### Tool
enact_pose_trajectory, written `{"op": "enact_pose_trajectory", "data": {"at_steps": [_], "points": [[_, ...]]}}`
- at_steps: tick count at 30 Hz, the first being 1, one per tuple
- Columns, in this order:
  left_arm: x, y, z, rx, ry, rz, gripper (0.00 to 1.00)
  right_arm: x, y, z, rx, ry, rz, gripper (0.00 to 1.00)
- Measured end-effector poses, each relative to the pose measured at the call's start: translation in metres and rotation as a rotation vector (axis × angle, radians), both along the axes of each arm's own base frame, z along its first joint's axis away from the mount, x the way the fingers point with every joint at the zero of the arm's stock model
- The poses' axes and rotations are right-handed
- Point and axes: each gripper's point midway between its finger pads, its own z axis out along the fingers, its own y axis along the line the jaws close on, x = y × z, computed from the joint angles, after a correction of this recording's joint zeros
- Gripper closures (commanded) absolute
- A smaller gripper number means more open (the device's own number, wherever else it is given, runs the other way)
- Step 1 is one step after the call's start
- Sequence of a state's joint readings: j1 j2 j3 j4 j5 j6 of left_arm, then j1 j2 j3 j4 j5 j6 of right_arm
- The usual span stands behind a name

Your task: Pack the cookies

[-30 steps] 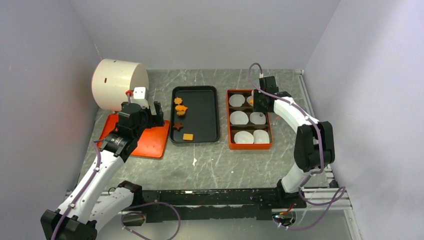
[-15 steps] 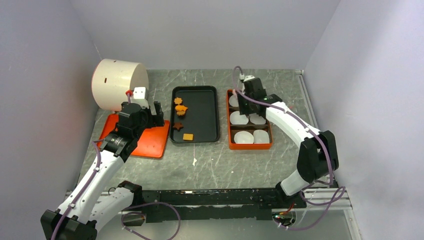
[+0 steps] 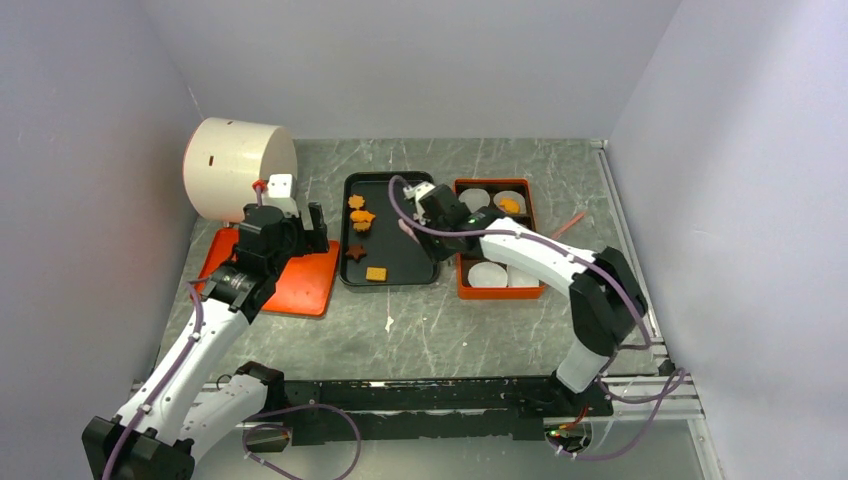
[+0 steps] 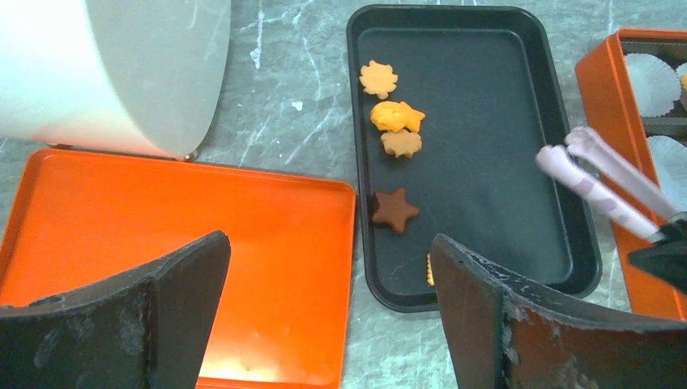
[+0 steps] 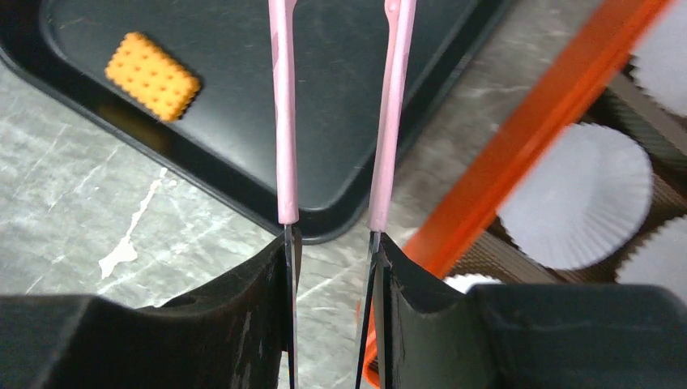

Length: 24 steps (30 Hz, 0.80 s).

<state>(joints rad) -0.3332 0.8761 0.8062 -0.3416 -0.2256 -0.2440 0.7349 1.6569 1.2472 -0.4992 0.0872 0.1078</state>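
Several cookies lie on the black tray (image 3: 405, 215): orange ones (image 3: 360, 215) at the far left, a brown star (image 3: 355, 251) and an orange square (image 3: 376, 273) nearer. In the left wrist view these are the orange shapes (image 4: 397, 116) and the star (image 4: 394, 209). One more orange cookie (image 3: 509, 205) sits in a far paper cup of the orange box (image 3: 500, 293). My right gripper (image 3: 432, 215) is shut on pink tongs (image 5: 283, 121). Their tips are apart and empty over the tray's right side, with the square cookie (image 5: 153, 75) to their left. My left gripper (image 4: 328, 316) hangs open over the flat orange tray (image 4: 162, 227).
A big white cylinder (image 3: 238, 168) lies on its side at the back left, touching the flat orange tray (image 3: 290, 280). White paper cups (image 5: 583, 194) fill the orange box. A small white scrap (image 3: 389, 322) lies on the grey table in front of the black tray.
My right arm has swung left with the tongs, from over the orange box to the black tray's right side. An orange cookie now shows in a far cup. The left arm has not moved.
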Motion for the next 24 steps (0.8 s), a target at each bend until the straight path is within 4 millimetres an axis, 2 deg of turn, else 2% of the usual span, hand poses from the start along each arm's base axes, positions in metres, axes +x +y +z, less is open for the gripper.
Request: {"op": "enact_pose_trajectory", "data": {"at_steps": [8,15,19,24], "points": [[0.001,0.011,-0.003,0.027,0.009,0.061,0.02,-0.024,0.053,-0.032,-0.043,0.060,0.147,0.61],[-0.002,0.032,-0.001,0.060,0.001,0.158,0.02,-0.031,0.092,-0.052,-0.065,0.082,0.240,0.59],[-0.004,0.039,0.003,0.063,-0.010,0.184,0.02,-0.030,0.105,-0.058,-0.076,0.086,0.267,0.58],[-0.004,0.041,0.004,0.065,-0.015,0.199,0.02,-0.029,0.111,-0.065,-0.088,0.096,0.275,0.57]]}}
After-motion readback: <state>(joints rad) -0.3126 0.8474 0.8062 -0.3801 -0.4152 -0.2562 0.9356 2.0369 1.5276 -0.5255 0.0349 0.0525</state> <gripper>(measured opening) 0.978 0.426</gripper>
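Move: With the pink-tipped tweezers in my right hand I'm going for the brown star cookie, about 16 cm to that hand's left, roughly level with it fore and aft and some 15 cm below. The rectangular cracker lies about 11 cm left and 5 cm back; the scalloped cookie is 15 cm left and 6 cm ahead, with the fish cookie just 3 cm beyond it. From my left hand the star is some 13 cm right, level fore and aft, and well below. I swing my right hand about 11 cm to the left, sinking some 6 cm and drawing slightly back, so the tweezers pass over the baking tray towards the star. The wrist turns about 15 degrees counter-clockwise, and I let the legs spread slightly. My empty left hand shifts about 4 cm left, away from the star, staying open. ##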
